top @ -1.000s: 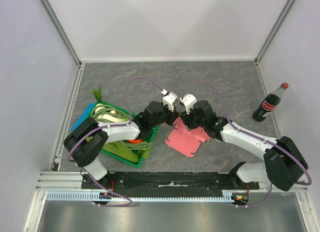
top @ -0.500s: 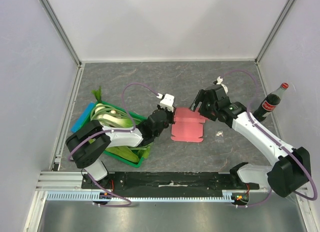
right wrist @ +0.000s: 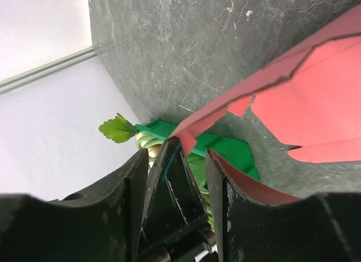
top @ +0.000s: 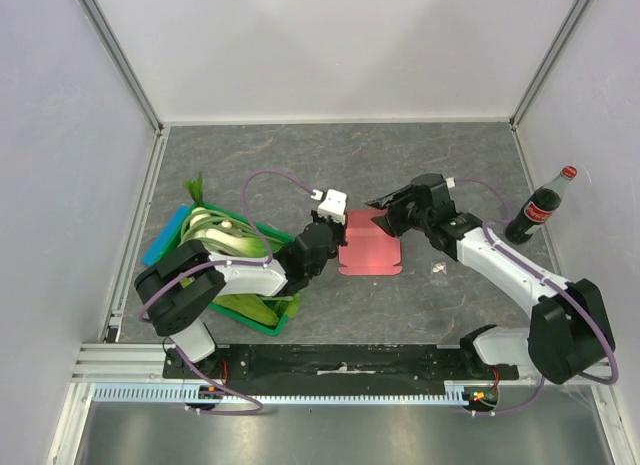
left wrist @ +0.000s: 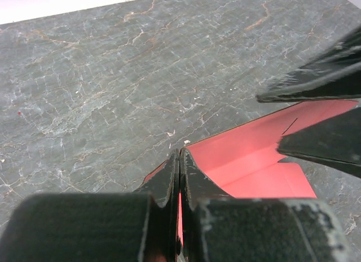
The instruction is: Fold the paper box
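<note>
The pink paper box (top: 372,255) is a partly creased sheet held up over the middle of the table. My left gripper (top: 333,237) is shut on its left edge. In the left wrist view the sheet (left wrist: 254,160) runs between my pressed fingertips (left wrist: 179,155). My right gripper (top: 380,210) hovers at the box's far right corner, jaws apart. In the right wrist view a raised pink edge (right wrist: 316,104) crosses above my right gripper (right wrist: 176,152). A curled flap rests against the right finger (right wrist: 225,183), and a dark part stands between the fingers.
A green crate (top: 262,322) of vegetables sits left of the box, under my left arm, with a blue item (top: 165,235) beside it. A cola bottle (top: 540,207) stands at the right wall. A small white scrap (top: 438,269) lies right of the box.
My right gripper left the box, swung out right, then came back to its far right corner. The box turned square and moved away from me. The left gripper stayed shut on it.
</note>
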Controlling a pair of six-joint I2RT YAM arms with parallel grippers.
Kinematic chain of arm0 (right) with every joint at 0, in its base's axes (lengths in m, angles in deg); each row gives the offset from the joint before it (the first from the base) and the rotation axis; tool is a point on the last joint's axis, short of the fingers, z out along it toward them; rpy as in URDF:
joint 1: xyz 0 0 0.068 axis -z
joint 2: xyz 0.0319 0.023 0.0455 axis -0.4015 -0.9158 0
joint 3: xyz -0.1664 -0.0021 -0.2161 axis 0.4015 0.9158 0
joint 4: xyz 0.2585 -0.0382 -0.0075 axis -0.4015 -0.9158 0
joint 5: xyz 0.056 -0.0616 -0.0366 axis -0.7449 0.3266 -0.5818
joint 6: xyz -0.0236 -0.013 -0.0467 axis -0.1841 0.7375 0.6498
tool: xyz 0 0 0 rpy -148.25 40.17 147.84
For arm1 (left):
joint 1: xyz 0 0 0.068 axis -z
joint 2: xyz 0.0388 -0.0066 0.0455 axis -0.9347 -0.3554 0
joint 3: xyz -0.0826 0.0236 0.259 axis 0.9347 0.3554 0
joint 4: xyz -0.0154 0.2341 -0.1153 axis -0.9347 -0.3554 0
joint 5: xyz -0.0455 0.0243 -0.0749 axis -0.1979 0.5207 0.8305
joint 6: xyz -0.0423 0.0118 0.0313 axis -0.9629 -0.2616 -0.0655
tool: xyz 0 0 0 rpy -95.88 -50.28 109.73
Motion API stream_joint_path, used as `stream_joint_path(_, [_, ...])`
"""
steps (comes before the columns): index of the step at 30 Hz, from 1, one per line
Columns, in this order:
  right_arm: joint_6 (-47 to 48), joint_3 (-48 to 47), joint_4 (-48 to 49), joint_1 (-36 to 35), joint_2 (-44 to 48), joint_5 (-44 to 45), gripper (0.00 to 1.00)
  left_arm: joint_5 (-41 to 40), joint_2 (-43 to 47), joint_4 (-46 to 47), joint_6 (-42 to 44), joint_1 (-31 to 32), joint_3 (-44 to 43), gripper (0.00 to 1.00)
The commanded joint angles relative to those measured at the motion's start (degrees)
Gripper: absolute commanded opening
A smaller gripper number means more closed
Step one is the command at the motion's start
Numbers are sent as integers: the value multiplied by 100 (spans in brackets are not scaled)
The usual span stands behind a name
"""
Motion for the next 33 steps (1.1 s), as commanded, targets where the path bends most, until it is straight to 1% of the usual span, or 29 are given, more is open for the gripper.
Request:
stream_joint_path(1, [-774, 39, 673, 47, -323, -216, 51, -290, -69, 613, 377, 85, 34, 2])
stream_joint_path(7, [-889, 101, 902, 108, -526, -155, 47, -299, -130, 745, 562, 156, 25, 2])
stream_joint_path(10, [-915, 136, 1025, 144, -596, -243, 39, -282, -166, 772, 597, 173, 34, 2])
stream_joint_path(11, [-942, 153, 1043, 144, -596, -252, 39, -281, -166, 772, 597, 182, 16, 2])
stream_joint_path(14, [-1012, 250, 1087, 152, -596, -252, 31, -299, -192, 833, 623, 200, 34, 2])
stream_joint_path(16, [-1047, 303, 1122, 152, -596, -286, 30, -299, -201, 877, 658, 200, 43, 2])
stream_joint_path(22, [-1109, 408, 1157, 170, -614, -296, 30, -308, -236, 983, 729, 243, 43, 2])
stream_joint_path(23, [-1109, 426, 1157, 179, -614, -287, 29, -316, -227, 992, 886, 252, 34, 2])
stream_joint_path(24, [-1100, 435, 1157, 179, -605, -295, 22, -317, -236, 992, 904, 252, 34, 2])
stream_joint_path(26, [-1091, 461, 1157, 179, -596, -278, 19, -308, -254, 992, 922, 270, 25, 2])
stream_joint_path(27, [-1083, 470, 1157, 179, -579, -287, 12, -316, -254, 992, 922, 270, 16, 2])
stream_joint_path(29, [-1100, 540, 1157, 196, -552, -287, 3, -273, -262, 983, 905, 279, 16, 2])
stream_joint_path(30, [-1100, 558, 1296, 205, -543, -278, 0, -229, -262, 939, 861, 279, 16, 2])
stream_joint_path(31, [-1065, 636, 1324, 223, -517, -252, 0, -185, -236, 739, 817, 279, -45, 2])
stream_joint_path(32, [-1039, 689, 1411, 240, -482, -260, 0, -124, -210, 519, 791, 279, -80, 4])
stream_joint_path(33, [-969, 750, 1473, 258, -473, -269, 0, -88, -97, 230, 442, 279, -141, 16])
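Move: The right hand, fingers about half open, has the upper edge of the paper box's raised far wall some 2 cm ahead, about 1 cm to its left and roughly 3 cm below. The box's broad panel lies about 6 cm back and 2 cm left, perhaps 5 cm lower. The vegetable basket stands about 30 cm left and 12 cm back, some 12 cm lower. From the left hand, already pinching the wall's corner, that edge is about 6 cm right and 2 cm ahead, level. The right fingers pinch shut on the upper edge of the box's far wall, just beside the left gripper. To get there the hand sinks nearly 3 cm and reaches about 2 cm forward, rolling some 10 degrees so that its left side lifts; most of the final closing comes once it has all but stopped. The left hand keeps its pinch on the corner, easing about 1 cm to the right. ##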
